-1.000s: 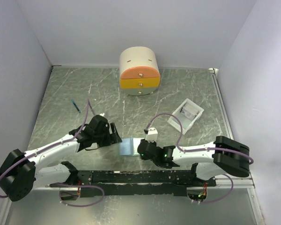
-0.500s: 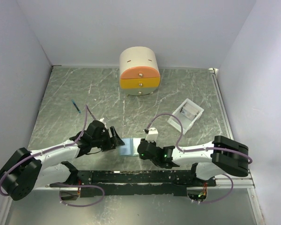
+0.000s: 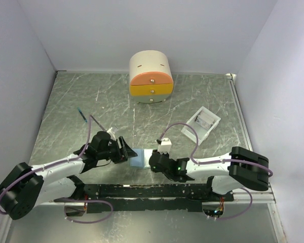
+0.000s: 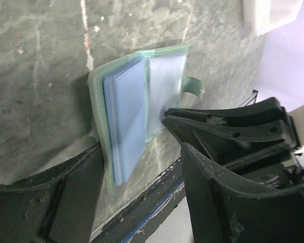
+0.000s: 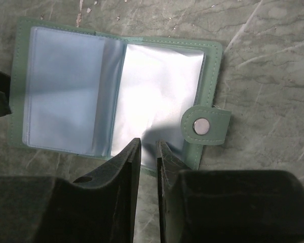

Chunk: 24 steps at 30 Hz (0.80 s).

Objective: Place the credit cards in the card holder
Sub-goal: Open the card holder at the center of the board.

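Observation:
The card holder [image 5: 66, 86] lies open on the table, grey-green with pale blue pockets and a snap tab [image 5: 202, 126]. In the top view it lies between the two grippers [image 3: 139, 157]. My left gripper [image 4: 142, 152] is open, and its left finger [image 4: 76, 192] is against the card holder's [image 4: 124, 111] left edge. My right gripper [image 5: 148, 144] rests its fingertips on the right page, close to the near edge. Its jaws stand a narrow slit apart with nothing between them. The credit cards [image 3: 207, 120] appear as a small greyish stack in the white tray [image 3: 192, 130], too small to tell more.
A round cream-and-orange drawer box [image 3: 151, 81] stands at the back of the table. A thin blue stick [image 3: 82, 115] lies at the left. The right gripper's body [image 4: 233, 126] sits close beside my left gripper. White walls close in three sides.
My left gripper has slid right, up to the card holder's left edge, and its jaws have narrowed a little. The right arm has not moved.

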Each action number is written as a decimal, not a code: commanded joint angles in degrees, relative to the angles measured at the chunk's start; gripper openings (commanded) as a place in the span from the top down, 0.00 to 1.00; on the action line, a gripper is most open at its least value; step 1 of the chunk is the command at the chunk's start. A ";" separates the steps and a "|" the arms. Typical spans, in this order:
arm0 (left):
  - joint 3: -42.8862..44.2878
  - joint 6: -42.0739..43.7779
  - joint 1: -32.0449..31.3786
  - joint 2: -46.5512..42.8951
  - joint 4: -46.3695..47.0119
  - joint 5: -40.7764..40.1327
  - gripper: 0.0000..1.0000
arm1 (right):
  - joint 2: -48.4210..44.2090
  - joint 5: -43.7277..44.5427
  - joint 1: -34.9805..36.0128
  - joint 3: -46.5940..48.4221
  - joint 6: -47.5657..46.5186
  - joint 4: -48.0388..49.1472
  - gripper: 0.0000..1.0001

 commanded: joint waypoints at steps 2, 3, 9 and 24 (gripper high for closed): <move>1.44 1.19 0.34 -2.96 -1.04 -1.27 0.32 | 2.91 -2.35 0.07 -0.80 0.22 -3.64 0.82; 1.56 1.77 0.34 -2.61 -1.55 -1.67 0.32 | 3.05 -2.46 0.05 -0.65 0.14 -3.64 0.82; 1.55 3.27 0.35 3.14 2.07 0.76 0.38 | 3.00 -2.57 0.07 0.06 -0.46 -3.56 0.82; 2.87 6.04 0.34 1.85 -0.02 0.75 0.93 | -0.06 -3.19 -2.20 4.94 -7.59 -5.00 0.77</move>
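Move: The left cover's outer edge already lies between the left hand's open fingers, about 1 cm right of the hand point and 1 cm below. The card holder's middle is roughly 6 cm to this hand's right, 1 cm back and 3 cm below. From the right hand, that edge lies some 11 cm left and 3 cm ahead; the snap tab is about 4 cm right and 1 cm ahead. Left hand bobs up, down some 2.5 cm and slightly up, closing to pinch the left cover's edge. ##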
